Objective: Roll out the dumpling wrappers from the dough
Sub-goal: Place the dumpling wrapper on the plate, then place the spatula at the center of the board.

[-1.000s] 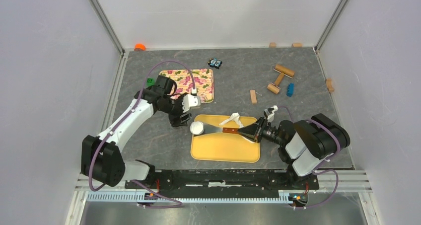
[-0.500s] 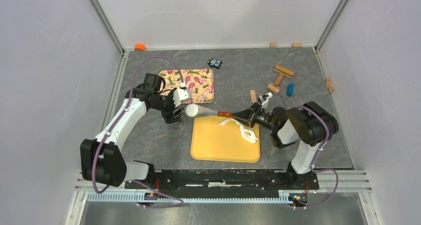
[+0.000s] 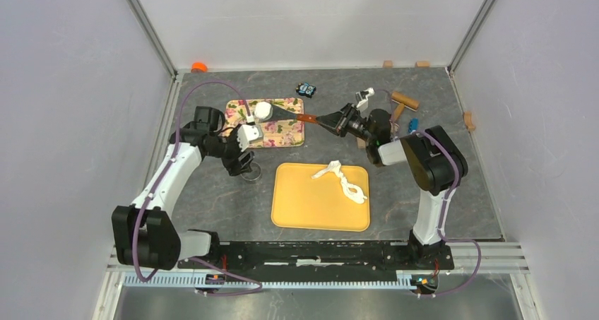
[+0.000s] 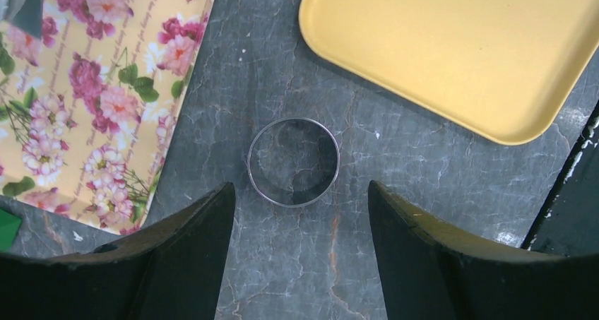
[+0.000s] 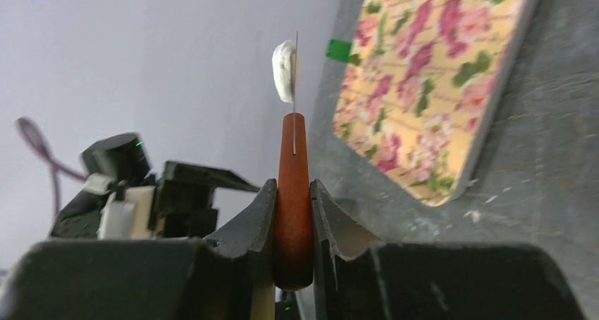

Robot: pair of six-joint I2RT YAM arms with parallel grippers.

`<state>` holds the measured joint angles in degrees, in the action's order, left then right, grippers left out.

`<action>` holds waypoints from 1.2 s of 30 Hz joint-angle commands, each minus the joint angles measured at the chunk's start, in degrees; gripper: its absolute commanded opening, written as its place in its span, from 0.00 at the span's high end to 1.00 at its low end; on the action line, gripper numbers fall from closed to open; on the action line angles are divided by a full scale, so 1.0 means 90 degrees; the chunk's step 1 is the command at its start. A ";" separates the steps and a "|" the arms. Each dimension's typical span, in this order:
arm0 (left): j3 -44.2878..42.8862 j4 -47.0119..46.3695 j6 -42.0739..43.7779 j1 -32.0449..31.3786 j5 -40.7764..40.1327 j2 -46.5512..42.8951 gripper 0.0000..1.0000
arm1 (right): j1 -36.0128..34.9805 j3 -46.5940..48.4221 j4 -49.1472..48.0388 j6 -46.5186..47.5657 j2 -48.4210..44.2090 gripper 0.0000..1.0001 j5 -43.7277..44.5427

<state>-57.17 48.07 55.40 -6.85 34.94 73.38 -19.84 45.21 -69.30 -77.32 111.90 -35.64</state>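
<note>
My right gripper (image 3: pixel 332 121) is shut on the brown handle of a spatula (image 3: pixel 308 118). A small flat white dumpling wrapper (image 3: pixel 263 110) rides on its blade, above the floral board (image 3: pixel 285 131). In the right wrist view the handle (image 5: pixel 293 157) sits between the pads, and the wrapper (image 5: pixel 284 71) clings to the thin blade, seen edge-on. A ragged strip of dough (image 3: pixel 346 181) lies on the yellow tray (image 3: pixel 311 210). My left gripper (image 4: pixel 300 187) is open and empty, hovering just over a thin round metal ring on the table between board (image 4: pixel 92 87) and tray (image 4: pixel 452 44).
A wooden rolling pin (image 3: pixel 398 112), wooden blocks (image 3: pixel 361 138) and a blue piece (image 3: pixel 413 127) lie at the back right. A small black toy (image 3: pixel 306 90) sits behind the board, an orange cap (image 3: pixel 199 67) in the far left corner. White walls enclose the table.
My right gripper has carried the spatula and wrapper from the yellow tray back and left to above the floral board. The dough strip still lies on the tray. My left arm drew back leftward.
</note>
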 commanded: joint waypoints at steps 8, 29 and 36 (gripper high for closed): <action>-0.0015 0.0189 0.0150 0.0411 0.0373 0.0017 0.24 | -0.0224 0.1835 0.3719 0.2604 0.0223 1.00 0.0942; -0.0067 0.0163 0.0080 0.0510 0.0367 0.0028 0.22 | -0.0345 0.2794 0.5923 0.4942 -0.1514 1.00 0.1576; 0.0271 -0.0585 -0.0461 0.0554 0.0222 -0.0195 0.19 | -0.0911 0.1698 0.7298 0.8647 -0.4110 1.00 0.4246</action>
<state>-55.92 47.70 55.31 -2.55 36.23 73.76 -24.25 64.23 -8.93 -22.96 88.23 -14.81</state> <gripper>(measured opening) 0.801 0.232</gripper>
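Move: The plate, the floral board, has its middle some 16 cm to the left of the knife-holding right gripper, about 6 cm farther out and 12 cm below. The round dumpling wrapper rides on the blade about 15 cm left of the gripper, 3 cm ahead and roughly level with it. The metal ring lies about 19 cm left, 9 cm back and 13 cm down. From the left gripper, the plate's middle is about 16 cm ahead, 6 cm right and 10 cm below. Keep the right gripper shut on the knife handle and carry the wrapper-laden blade about 6 cm forward and 5 cm down over the plate, tipping the blade's end down nearly 30 degrees to shed the wrapper. Then lift the knife some 12 cm, drawing it right and somewhat back while it goes on tilting, clear of the plate. ##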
